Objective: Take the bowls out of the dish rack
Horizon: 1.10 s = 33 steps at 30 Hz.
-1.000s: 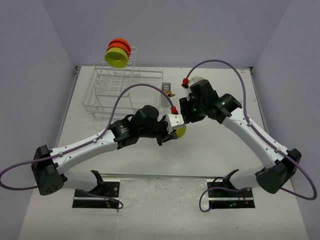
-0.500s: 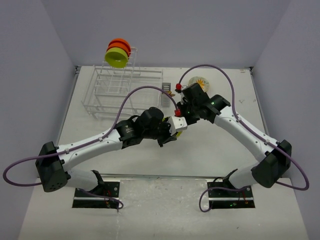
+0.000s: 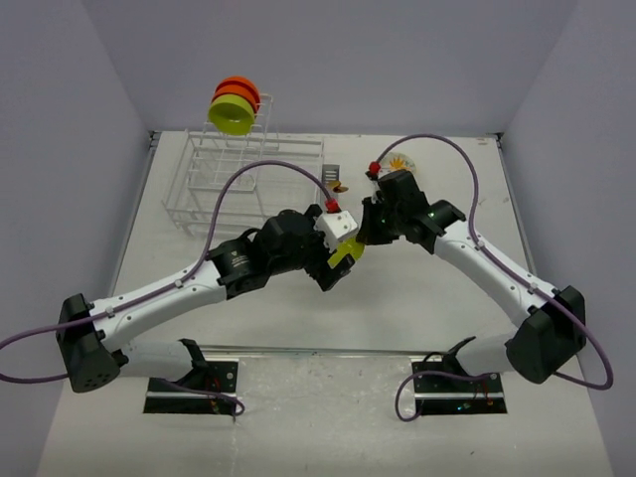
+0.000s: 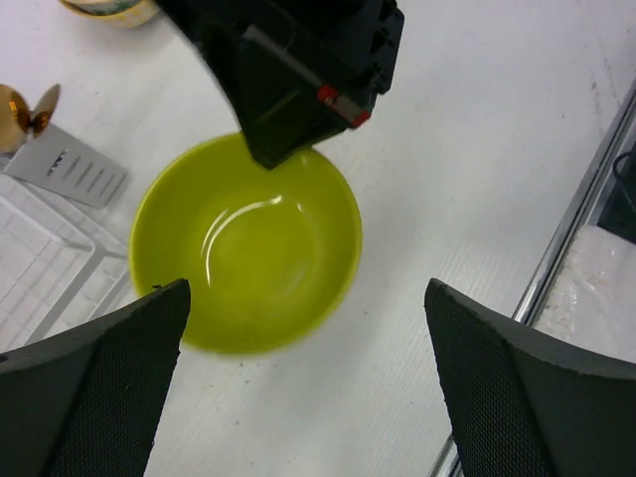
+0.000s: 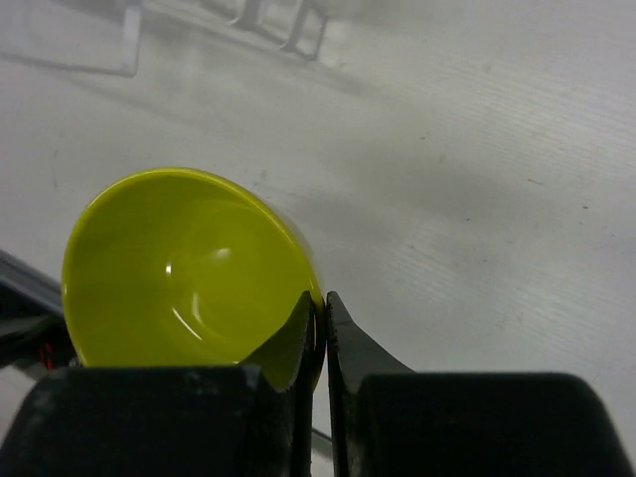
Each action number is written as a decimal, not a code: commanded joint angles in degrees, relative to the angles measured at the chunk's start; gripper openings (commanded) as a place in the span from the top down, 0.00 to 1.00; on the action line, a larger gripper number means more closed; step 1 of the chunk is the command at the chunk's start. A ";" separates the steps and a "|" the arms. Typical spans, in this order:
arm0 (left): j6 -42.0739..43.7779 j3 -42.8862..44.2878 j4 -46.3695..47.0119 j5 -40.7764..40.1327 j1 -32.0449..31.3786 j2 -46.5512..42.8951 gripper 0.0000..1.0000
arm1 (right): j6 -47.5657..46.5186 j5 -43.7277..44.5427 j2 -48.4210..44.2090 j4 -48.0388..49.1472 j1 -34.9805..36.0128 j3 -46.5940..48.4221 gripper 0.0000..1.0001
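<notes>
A lime-green bowl (image 3: 345, 254) hangs just above the table's middle. My right gripper (image 3: 363, 235) is shut on its rim; in the right wrist view its fingertips (image 5: 323, 310) pinch the wall of the bowl (image 5: 179, 268). My left gripper (image 3: 333, 270) stands wide open right beside the bowl. In the left wrist view the bowl (image 4: 248, 258) lies beyond the open left gripper (image 4: 313, 397), untouched by it. The dish rack (image 3: 248, 179) stands at the back left. Its tower carries two orange-red bowls (image 3: 238, 87) and a second lime-green bowl (image 3: 231, 116).
A cream flowered bowl (image 3: 399, 161) sits on the table behind the right arm. The grey cutlery caddy (image 3: 331, 187) hangs at the rack's right end. A metal rail (image 4: 586, 209) runs along the table's near edge. Grey walls close in both sides.
My right gripper has closed on the lime-green bowl's rim. My left gripper has opened and let go of the bowl, which now shows more fully between the two arms.
</notes>
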 commanded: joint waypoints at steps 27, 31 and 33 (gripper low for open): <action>-25.18 -8.19 -14.99 -40.86 0.22 -34.95 0.00 | 24.22 11.81 20.81 22.42 -46.75 -1.21 1.00; -23.86 -8.80 -12.97 -42.10 0.83 -35.57 0.00 | 22.47 9.44 27.48 17.95 -47.11 6.96 1.00; -24.12 -8.80 -12.96 -41.66 1.62 -35.48 0.00 | 21.85 8.91 30.13 15.05 -47.11 12.13 1.00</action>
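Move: The right hand holds the green bowl; the clear patch of table for it lies about 21 cm ahead, 28 cm to the right and 15 cm below. The patterned bowl stack is some 27 cm ahead and 14 cm right of that hand, the cutlery holder about 22 cm ahead and 4 cm left. The left hand's next green bowl, in the rack, is roughly 38 cm ahead, 28 cm left and 7 cm lower; the orange bowls stand 6 cm beyond it. Keeping its pinch on the green bowl's rim, the right hand sweeps it about 30 cm right and some 18 cm forward past the patterned stack, turning clockwise about 70 degrees and sinking mostly in the second half. The left hand, already open, backs away leftward about 19 cm, first rising 10 cm then dipping slightly, turning counter-clockwise. ##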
